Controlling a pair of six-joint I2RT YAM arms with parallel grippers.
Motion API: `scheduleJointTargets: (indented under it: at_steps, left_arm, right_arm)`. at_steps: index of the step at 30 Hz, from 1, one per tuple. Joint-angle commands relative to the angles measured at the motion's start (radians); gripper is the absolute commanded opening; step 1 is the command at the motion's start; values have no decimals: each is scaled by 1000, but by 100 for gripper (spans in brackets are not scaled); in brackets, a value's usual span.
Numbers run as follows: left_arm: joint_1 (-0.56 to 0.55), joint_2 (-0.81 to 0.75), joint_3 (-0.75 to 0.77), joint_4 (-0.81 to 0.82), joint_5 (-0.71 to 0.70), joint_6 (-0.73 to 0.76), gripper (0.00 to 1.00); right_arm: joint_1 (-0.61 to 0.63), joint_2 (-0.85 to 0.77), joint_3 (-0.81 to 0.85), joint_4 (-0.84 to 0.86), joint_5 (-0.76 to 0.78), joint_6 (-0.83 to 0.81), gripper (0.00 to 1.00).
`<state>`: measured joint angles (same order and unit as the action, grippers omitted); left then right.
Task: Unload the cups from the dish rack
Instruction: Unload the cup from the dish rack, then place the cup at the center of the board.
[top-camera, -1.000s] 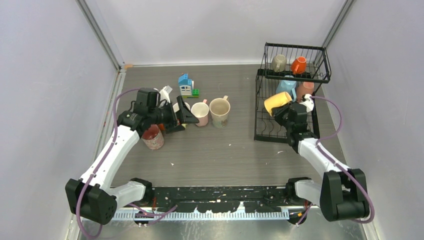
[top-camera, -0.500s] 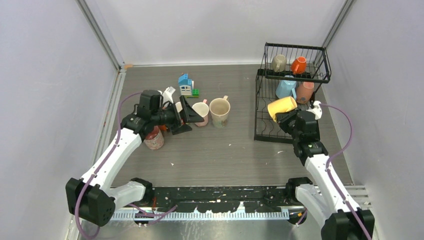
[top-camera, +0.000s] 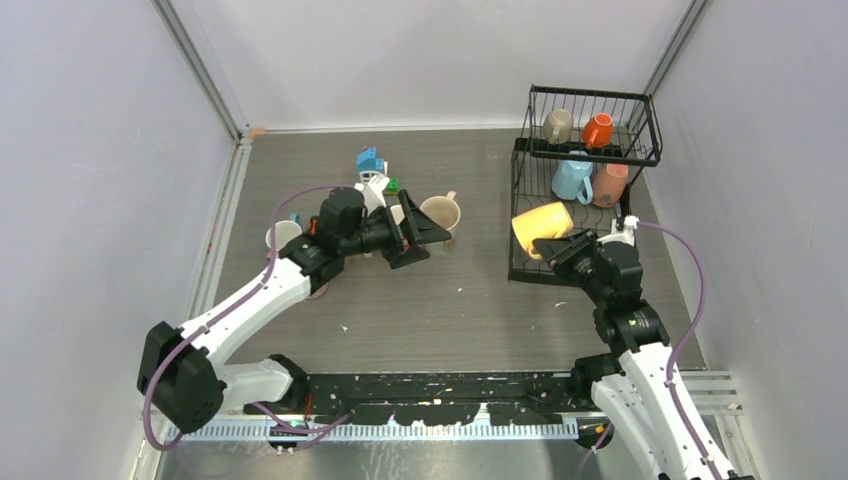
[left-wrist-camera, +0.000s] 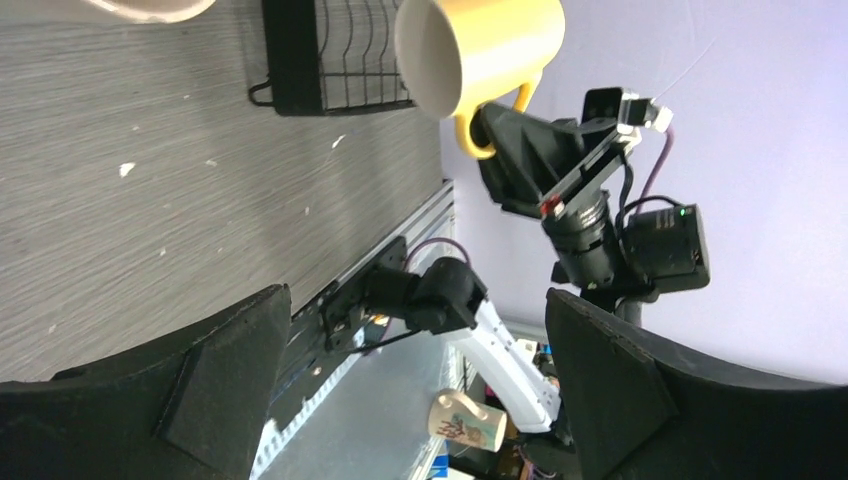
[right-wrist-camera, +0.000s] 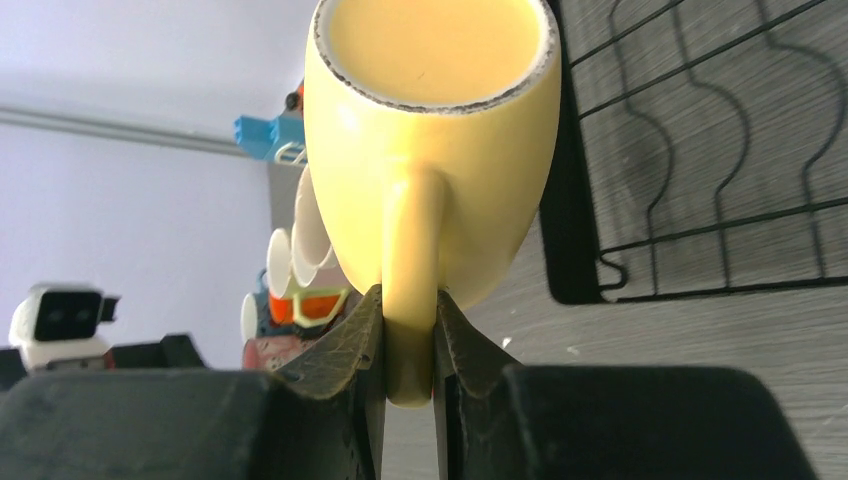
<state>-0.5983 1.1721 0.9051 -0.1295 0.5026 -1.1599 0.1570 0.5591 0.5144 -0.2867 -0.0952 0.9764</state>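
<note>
My right gripper (top-camera: 557, 246) is shut on the handle of a yellow cup (top-camera: 539, 226), which hangs tilted at the front left corner of the black dish rack (top-camera: 524, 252). In the right wrist view both fingers pinch the yellow cup's (right-wrist-camera: 430, 150) handle. The upper basket holds a beige cup (top-camera: 558, 125) and an orange cup (top-camera: 598, 130). A light blue cup (top-camera: 572, 178) and a pink cup (top-camera: 610, 183) sit below. My left gripper (top-camera: 418, 238) is open and empty over mid-table, next to a cream cup (top-camera: 441, 214). In its view the yellow cup (left-wrist-camera: 480, 50) faces it.
A white cup (top-camera: 283, 235) stands left of my left arm. A blue toy block house (top-camera: 372, 163) sits behind the left gripper. Grey walls close in the table on the left, back and right. The rack (left-wrist-camera: 330, 55) edge shows in the left wrist view.
My left arm has swung right from the table's left side to the middle, still open. My right arm has drawn the yellow cup left and toward me, off the rack's base.
</note>
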Motion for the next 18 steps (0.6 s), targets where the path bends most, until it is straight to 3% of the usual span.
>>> scheduleJointTargets:
  at_steps: [1, 18]
  left_arm:
    - [-45, 53, 1, 221, -76, -101, 100]
    - [-65, 175, -33, 547, -120, -403, 96]
  right_arm:
    - [51, -38, 68, 82, -63, 72, 1]
    - [291, 9, 88, 321, 20, 219, 1]
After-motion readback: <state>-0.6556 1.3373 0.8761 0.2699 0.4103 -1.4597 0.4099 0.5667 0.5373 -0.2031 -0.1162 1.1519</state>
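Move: The yellow cup hangs by its handle from my right fingers, and my open left gripper, where it is headed, lies about 23 cm to the left, 3 cm back and some 5 cm higher. From my left hand the cup is roughly 21 cm right, 6 ahead and 4 below; the tall white cup stands some 9 cm straight ahead and 15 below, the pink cup 8 cm left of it. The dish rack's middle lies 13 cm ahead of my right hand, 4 right and 15 below. With my right fingers still pinching the handle, I swing the yellow cup about 7 cm left towards my left gripper, first easing back a little, then rising some 3 cm, and turning the hand counter-clockwise. My left hand comes to meet it, right and forward about 4 cm each way, lifting slightly at the end and rolling its left side down while its fingers stay wide open. ##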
